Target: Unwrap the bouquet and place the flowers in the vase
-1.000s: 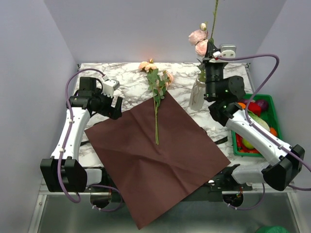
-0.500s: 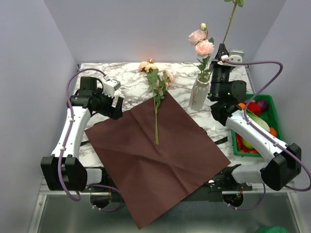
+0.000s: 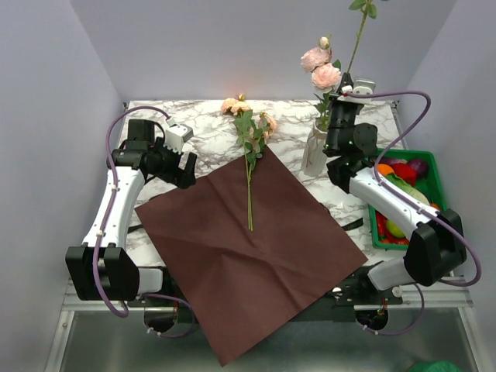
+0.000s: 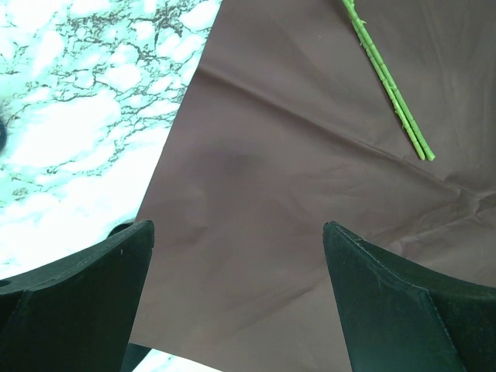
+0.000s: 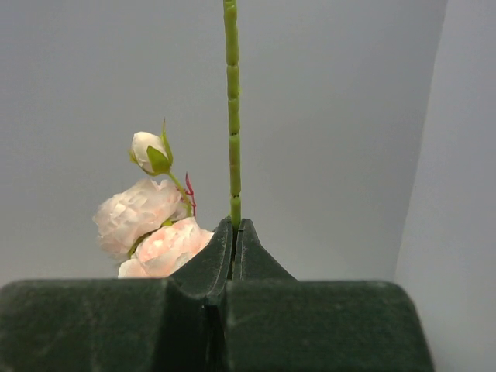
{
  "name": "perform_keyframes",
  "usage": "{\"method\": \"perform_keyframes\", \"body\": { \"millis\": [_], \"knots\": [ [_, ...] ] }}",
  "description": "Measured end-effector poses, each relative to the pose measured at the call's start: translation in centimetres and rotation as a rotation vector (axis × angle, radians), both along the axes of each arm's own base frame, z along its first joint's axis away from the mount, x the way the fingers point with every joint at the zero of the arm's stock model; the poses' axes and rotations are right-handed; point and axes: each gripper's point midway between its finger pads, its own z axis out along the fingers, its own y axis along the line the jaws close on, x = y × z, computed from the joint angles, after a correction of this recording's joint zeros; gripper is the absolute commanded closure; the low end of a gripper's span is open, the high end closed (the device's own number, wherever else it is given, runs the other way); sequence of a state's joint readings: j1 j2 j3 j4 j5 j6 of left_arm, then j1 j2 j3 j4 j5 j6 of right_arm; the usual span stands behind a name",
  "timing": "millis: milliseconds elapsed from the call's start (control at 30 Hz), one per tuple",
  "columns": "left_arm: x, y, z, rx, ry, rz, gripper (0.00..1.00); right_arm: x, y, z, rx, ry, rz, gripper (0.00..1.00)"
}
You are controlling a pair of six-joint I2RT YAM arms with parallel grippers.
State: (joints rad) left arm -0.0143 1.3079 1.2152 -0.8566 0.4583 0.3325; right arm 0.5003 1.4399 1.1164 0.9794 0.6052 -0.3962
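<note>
The bouquet lies unwrapped: its dark red paper (image 3: 248, 240) is spread flat as a creased square. Two of the flowers (image 3: 249, 167) lie on it, blooms toward the back wall. The white marbled vase (image 3: 314, 151) stands at the back right with pink roses (image 3: 319, 66) in it. My right gripper (image 3: 346, 80) is raised just right of the vase, shut on a long green stem (image 5: 232, 116) that points upward. The roses (image 5: 151, 232) show beside the gripper (image 5: 235, 225). My left gripper (image 4: 239, 226) hovers open over the paper's left corner (image 4: 256, 178), holding nothing.
A green basket (image 3: 431, 164) of vegetables sits at the right edge, under the right forearm. A black ribbon end (image 3: 353, 225) pokes out from the paper's right side. The paper's near corner hangs over the table's front edge. The lying stems' ends show in the left wrist view.
The right gripper swung right with its stem, then came partly back toward the vase; the stem now leans right. The left arm and the lying flowers have not moved.
</note>
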Motion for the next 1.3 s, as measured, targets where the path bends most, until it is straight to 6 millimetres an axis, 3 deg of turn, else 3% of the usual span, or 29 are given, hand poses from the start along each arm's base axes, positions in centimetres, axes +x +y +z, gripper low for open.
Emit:
{"method": "perform_keyframes", "body": {
  "millis": [267,367,567,833,1133,1300],
  "knots": [
    [0.0,0.0,0.0,0.000,-0.001,-0.006,0.01,0.7,-0.3,-3.2,0.035,0.055,0.002,0.99],
    [0.0,0.0,0.0,0.003,-0.004,-0.011,0.01,0.9,-0.1,-5.2,0.049,0.104,0.018,0.84],
    [0.0,0.0,0.3,0.006,-0.017,-0.015,0.01,0.1,0.1,-8.2,0.073,0.197,0.067,0.70],
    [-0.4,-0.1,1.3,0.000,-0.051,-0.020,0.01,-2.7,-0.2,-7.8,0.103,0.219,0.136,0.63],
    [-0.7,-0.3,2.0,-0.011,-0.072,-0.028,0.01,-7.4,1.5,-4.8,0.119,0.184,0.260,0.63],
    [-0.9,-0.4,2.2,-0.013,-0.077,-0.029,0.01,-8.2,0.7,-4.7,0.128,0.204,0.230,0.59]
  ]
}}
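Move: The vase stands almost under the right hand, about 3 cm ahead and 2 cm left, its middle some 32 cm below. The blooms already in it are about 5 cm ahead, 7 cm left and slightly above the hand; the loose flowers lie 21 cm left, 7 cm ahead, on the table. For the left hand the vase is about 9 cm ahead, 36 cm right and 7 cm below. The right hand lowers the held stem about 8 cm into the vase, opens, then backs off some 9 cm. ##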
